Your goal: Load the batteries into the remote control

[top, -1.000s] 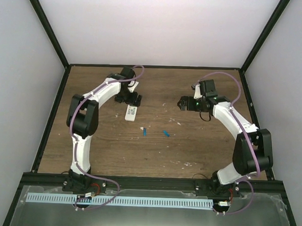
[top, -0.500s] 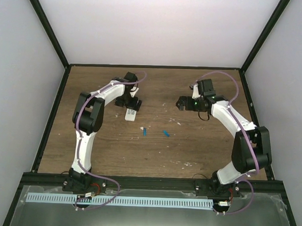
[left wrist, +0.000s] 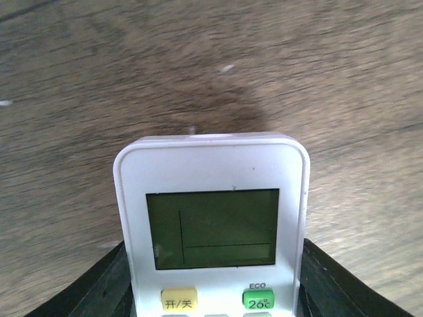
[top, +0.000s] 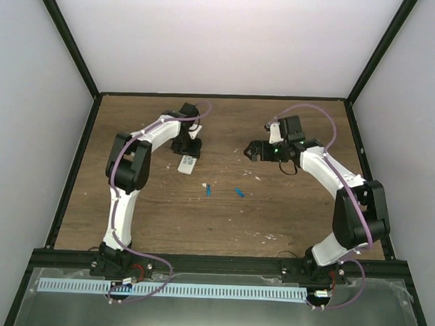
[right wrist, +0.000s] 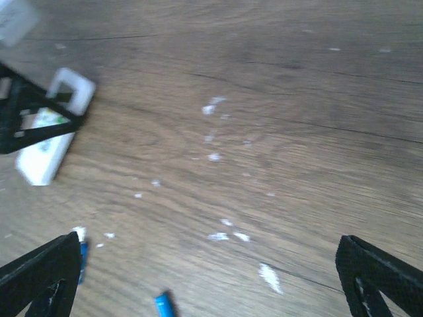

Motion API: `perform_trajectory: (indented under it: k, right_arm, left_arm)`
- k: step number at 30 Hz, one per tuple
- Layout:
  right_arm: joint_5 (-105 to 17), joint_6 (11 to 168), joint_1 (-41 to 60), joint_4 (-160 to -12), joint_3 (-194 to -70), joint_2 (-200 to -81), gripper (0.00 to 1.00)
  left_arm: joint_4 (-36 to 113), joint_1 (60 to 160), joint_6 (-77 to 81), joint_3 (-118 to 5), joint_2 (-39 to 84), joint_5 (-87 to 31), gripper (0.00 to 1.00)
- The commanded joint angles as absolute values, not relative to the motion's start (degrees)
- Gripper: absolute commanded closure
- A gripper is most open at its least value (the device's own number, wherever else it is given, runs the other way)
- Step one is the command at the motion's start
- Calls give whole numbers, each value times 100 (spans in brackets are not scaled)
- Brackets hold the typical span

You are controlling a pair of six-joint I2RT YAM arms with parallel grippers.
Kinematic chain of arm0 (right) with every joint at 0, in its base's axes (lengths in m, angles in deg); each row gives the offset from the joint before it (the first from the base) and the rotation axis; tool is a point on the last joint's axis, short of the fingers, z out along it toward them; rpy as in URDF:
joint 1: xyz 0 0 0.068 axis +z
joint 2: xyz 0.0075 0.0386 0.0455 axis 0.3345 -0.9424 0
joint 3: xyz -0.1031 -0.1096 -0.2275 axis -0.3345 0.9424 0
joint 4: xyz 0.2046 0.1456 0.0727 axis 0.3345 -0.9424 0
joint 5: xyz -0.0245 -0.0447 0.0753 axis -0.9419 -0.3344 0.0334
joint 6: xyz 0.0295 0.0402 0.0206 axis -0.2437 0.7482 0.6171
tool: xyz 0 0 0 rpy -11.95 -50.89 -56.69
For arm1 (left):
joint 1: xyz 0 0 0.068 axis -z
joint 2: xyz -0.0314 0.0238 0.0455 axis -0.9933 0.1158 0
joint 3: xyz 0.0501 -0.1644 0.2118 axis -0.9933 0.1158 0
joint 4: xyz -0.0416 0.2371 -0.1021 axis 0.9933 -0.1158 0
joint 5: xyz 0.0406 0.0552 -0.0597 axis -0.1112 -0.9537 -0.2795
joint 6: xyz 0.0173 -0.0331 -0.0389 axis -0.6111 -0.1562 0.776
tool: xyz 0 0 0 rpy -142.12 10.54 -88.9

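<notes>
The white remote control (left wrist: 211, 198) lies face up on the wooden table, its grey display and its yellow and green buttons showing. My left gripper (left wrist: 211, 267) straddles the remote control's middle, and its black fingers (left wrist: 109, 284) press against both long sides. From above, the remote control (top: 186, 164) pokes out just below the left gripper (top: 187, 149). Two blue batteries (top: 209, 190) (top: 239, 193) lie loose on the table toward the middle. My right gripper (top: 251, 151) hovers wide open above the boards with nothing between its fingers. One battery (right wrist: 163, 305) shows at the bottom of the right wrist view, the other battery (right wrist: 82, 253) beside its left finger.
Pale whitish flecks (right wrist: 221, 234) are scattered over the wood between the arms. A blurred white piece (right wrist: 13, 20) sits at the top left of the right wrist view. Black frame posts (top: 78, 158) border the table's left and right edges.
My left gripper came down over the remote and its fingers closed in from wide open onto the remote's sides. The right gripper shifted left toward the middle of the table.
</notes>
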State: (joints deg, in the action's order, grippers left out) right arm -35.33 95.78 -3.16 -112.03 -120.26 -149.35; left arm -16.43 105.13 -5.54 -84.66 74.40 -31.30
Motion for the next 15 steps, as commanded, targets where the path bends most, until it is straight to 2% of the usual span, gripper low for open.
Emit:
perform_trajectory:
  k: [1, 5, 10, 15]
  right_arm:
    - [-2350, 9675, -107, -10469, -11737, -14640, 1]
    - [-1491, 10195, 65, -9434, -11211, -14388, 0]
    - [-1639, 10195, 571, -9337, -11357, -14620, 1]
    - [-1735, 10088, 1006, -9439, -11772, -15100, 6]
  left_arm:
    - [-1381, 10536, -250, -8257, 7165, -2248, 68]
    - [-667, 10532, 437, -7792, 6424, -1631, 74]
    - [468, 10549, 1627, -6965, 5458, -1204, 80]
    - [1202, 10620, 2548, -6182, 4765, -1303, 88]
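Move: The remote is already between the left hand's fingers on the table, its middle about 2 cm back of them. From the open right hand it lies some 22 cm left, 2 cm ahead and 12 cm below. The nearer battery to the remote is about 16 cm back and 7 cm right of the left hand; the other is 10 cm farther right. Left hand lifts the pinched remote about 11 cm, rolling 30 degrees; open right hand swings left towards it. ##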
